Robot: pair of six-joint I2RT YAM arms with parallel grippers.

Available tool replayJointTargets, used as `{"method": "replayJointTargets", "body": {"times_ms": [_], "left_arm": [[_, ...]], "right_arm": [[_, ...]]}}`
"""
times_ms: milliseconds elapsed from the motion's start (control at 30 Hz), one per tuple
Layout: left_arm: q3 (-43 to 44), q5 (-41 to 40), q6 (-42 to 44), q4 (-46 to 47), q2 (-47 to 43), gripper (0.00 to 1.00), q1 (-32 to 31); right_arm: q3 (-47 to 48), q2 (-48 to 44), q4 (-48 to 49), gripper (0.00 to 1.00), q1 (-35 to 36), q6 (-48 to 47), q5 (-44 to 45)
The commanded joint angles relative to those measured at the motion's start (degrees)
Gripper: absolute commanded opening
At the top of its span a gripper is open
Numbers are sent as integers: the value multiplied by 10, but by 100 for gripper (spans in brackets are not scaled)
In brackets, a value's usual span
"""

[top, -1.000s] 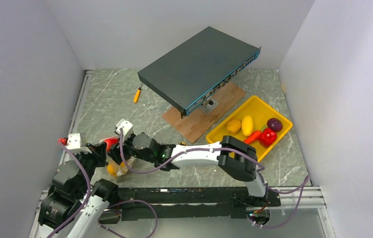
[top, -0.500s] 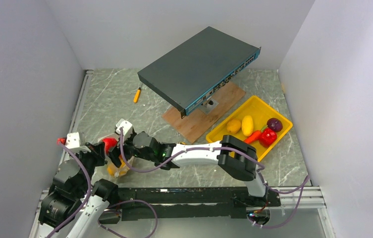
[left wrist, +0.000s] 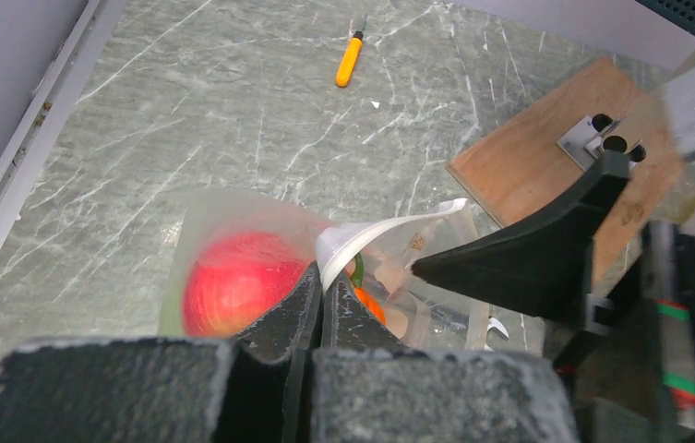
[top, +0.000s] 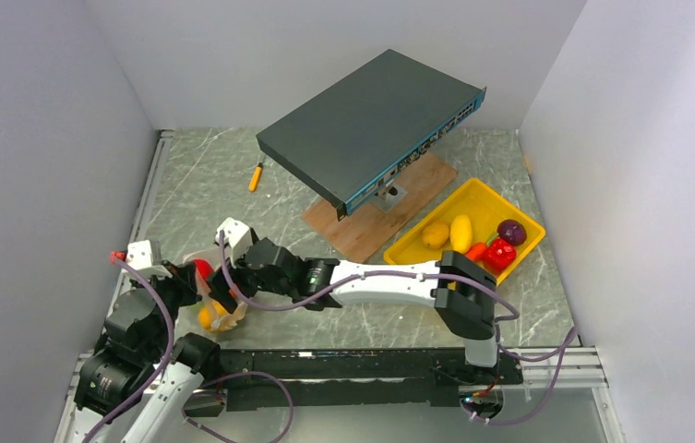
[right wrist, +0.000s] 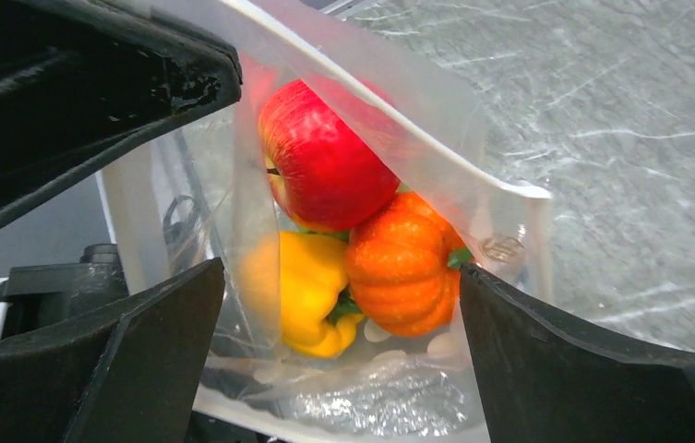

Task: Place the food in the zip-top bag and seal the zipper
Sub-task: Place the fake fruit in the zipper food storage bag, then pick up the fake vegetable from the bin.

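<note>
The zip-top bag (right wrist: pixel 500 221) hangs open at the near left of the table (top: pixel 217 297). It holds a red round fruit (right wrist: pixel 325 157), a yellow pepper (right wrist: pixel 311 295) and an orange pumpkin (right wrist: pixel 403 268). My left gripper (left wrist: pixel 323 281) is shut on the whitish zipper strip (left wrist: pixel 380 231) at the bag's mouth. My right gripper (right wrist: pixel 341 269) is open, with one finger on each side of the bag's lower part. In the top view the left gripper (top: pixel 194 277) and the right gripper (top: pixel 231 281) meet at the bag.
A yellow tray (top: pixel 484 197) at the right holds yellow potatoes, a carrot, a red pepper and a purple onion. A dark network switch (top: pixel 371 125) rests tilted over a wooden board (top: pixel 422 185). A yellow-handled screwdriver (top: pixel 256 175) lies at the far left.
The right arm's elbow has moved right and its forearm still reaches out to the bag. The left gripper has shifted slightly, still holding the strip.
</note>
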Motion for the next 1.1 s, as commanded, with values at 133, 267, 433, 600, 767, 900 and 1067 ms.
{"method": "replayJointTargets", "body": {"times_ms": [133, 267, 433, 600, 767, 900, 1067], "left_arm": [[10, -12, -7, 14, -4, 0, 3], [9, -16, -10, 13, -13, 0, 3], [10, -18, -11, 12, -16, 0, 3], [9, -19, -10, 13, -15, 0, 3], [8, -6, -3, 18, -19, 0, 3], [6, 2, 3, 24, -26, 0, 3], [7, 4, 2, 24, -28, 0, 3]], "right_arm": [[19, -73, -68, 98, 1, 6, 16], [25, -95, -119, 95, 1, 3, 21], [-24, -176, -166, 96, 1, 13, 38], [-112, -293, -225, 96, 1, 42, 109], [-221, -436, -324, 97, -6, 125, 292], [-315, -543, -393, 97, -72, 268, 370], [-401, -634, -446, 95, -242, 372, 348]]}}
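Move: The round orange-yellow fruit, nearest food in the yellow tray, lies about 46 cm to the right hand's right, 14 cm ahead and 15 cm lower. The yellow oblong fruit is 6 cm farther right of it, level; the red chili some 8 cm right of it and 4 cm nearer. The filled bag sits right under the right hand, its middle about 9 cm down. From the left hand the round fruit is roughly 50 cm right, 15 cm ahead, 21 cm down. The filled bag is left behind as the empty right hand, fingers still wide open, lifts from its mouth and sweeps right, gathering speed, about 35 cm towards the yellow tray. It climbs some 8 cm, then sinks and reaches slightly forward late on, turning about 50 degrees clockwise. The left hand stays put, still pinching the bag's rim. ##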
